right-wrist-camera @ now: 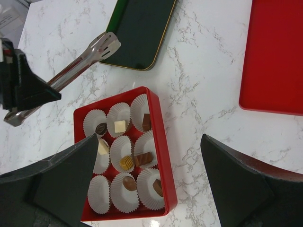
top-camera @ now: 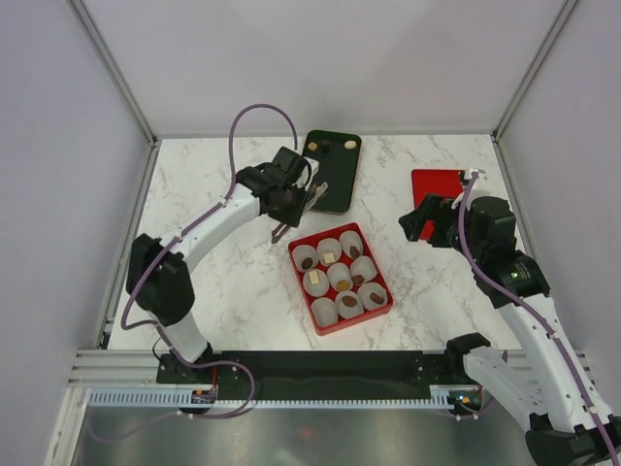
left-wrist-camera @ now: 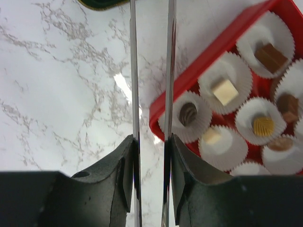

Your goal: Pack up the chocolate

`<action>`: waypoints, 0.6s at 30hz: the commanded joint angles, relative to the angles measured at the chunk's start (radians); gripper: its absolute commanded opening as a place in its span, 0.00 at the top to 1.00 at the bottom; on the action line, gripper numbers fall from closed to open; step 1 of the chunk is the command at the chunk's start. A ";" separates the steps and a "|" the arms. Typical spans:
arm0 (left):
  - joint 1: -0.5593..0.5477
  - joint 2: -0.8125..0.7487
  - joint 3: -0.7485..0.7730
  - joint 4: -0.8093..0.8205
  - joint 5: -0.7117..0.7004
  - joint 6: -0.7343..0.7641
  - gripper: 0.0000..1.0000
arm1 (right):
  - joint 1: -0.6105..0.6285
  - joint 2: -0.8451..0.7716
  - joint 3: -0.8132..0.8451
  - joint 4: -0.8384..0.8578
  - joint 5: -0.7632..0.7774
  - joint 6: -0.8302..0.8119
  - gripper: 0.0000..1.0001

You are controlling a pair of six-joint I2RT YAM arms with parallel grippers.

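Observation:
A red box [top-camera: 380, 309] in the middle of the table holds white paper cups, and several of them carry chocolate [right-wrist-camera: 120, 126]. Three more chocolate pieces [top-camera: 312, 147] lie at the far end of a dark green tray [top-camera: 335, 180]. My left gripper [top-camera: 289, 202] is shut on metal tongs [right-wrist-camera: 80, 66], just left of the box and near the tray. The tong tips [right-wrist-camera: 110, 45] reach the tray's near edge with nothing seen between them. In the left wrist view the tong blades [left-wrist-camera: 134, 85] stand apart beside the box [left-wrist-camera: 208, 52]. My right gripper [top-camera: 425, 219] hangs open right of the box.
A flat red lid [top-camera: 437, 184] lies at the back right, under my right arm, and shows in the right wrist view [right-wrist-camera: 274, 56]. One cup [right-wrist-camera: 98, 200] at a box corner holds nothing. White marble table [top-camera: 213, 291] runs to walls on three sides.

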 commanded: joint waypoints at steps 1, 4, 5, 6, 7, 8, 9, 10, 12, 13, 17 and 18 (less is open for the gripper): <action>-0.036 -0.134 -0.029 -0.106 0.050 -0.011 0.63 | -0.003 0.000 0.054 0.003 -0.009 -0.001 0.02; -0.088 -0.232 -0.061 -0.149 0.062 -0.021 0.64 | 0.000 -0.014 0.054 0.001 -0.008 0.002 0.02; -0.104 -0.260 -0.082 -0.177 0.066 -0.026 0.64 | -0.003 -0.017 0.050 0.001 -0.008 0.003 0.02; -0.119 -0.283 -0.090 -0.192 0.091 -0.029 0.64 | -0.002 -0.021 0.050 0.000 -0.008 0.003 0.02; -0.150 -0.325 -0.098 -0.214 0.091 -0.046 0.64 | -0.002 -0.023 0.047 -0.002 -0.009 0.005 0.02; -0.165 -0.346 -0.112 -0.243 0.087 -0.057 0.64 | -0.002 -0.024 0.044 -0.003 -0.009 0.003 0.02; -0.180 -0.364 -0.121 -0.260 0.099 -0.073 0.64 | -0.003 -0.029 0.042 -0.003 -0.011 0.003 0.02; -0.209 -0.384 -0.130 -0.275 0.102 -0.083 0.64 | -0.003 -0.031 0.039 -0.005 -0.013 0.003 0.02; -0.237 -0.431 -0.158 -0.318 0.105 -0.121 0.64 | -0.002 -0.037 0.036 -0.005 -0.016 0.003 0.02; -0.262 -0.448 -0.171 -0.324 0.109 -0.132 0.64 | -0.003 -0.038 0.033 -0.006 -0.017 0.003 0.02; -0.315 -0.519 -0.280 -0.344 0.126 -0.193 0.63 | -0.002 -0.040 0.027 -0.008 -0.020 -0.006 0.02; -0.326 -0.536 -0.294 -0.355 0.131 -0.215 0.63 | -0.002 -0.035 0.027 -0.008 -0.022 -0.008 0.02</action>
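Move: The empty paper cup in the red box's near-left corner lies about 19 cm back and 8 cm right of the left hand, some 13 cm below. The white chocolate is about 11 cm back and 6 cm right of the hand, the dark chocolate 5 cm back and 4 cm right, and the green tray 19 cm ahead and 9 cm right. From the right hand the cup is roughly 12 cm back, 21 cm left and 25 cm below. Bring the left gripper, still gripping the tongs with a chocolate in their tips, about 19 cm straight back from the green tray along the left side of the red box, lifting some 6 cm on the way and just starting to sink at the end. Turn the hand some 15 degrees clockwise so the tips swing in over the box; don't loosen the grip. ##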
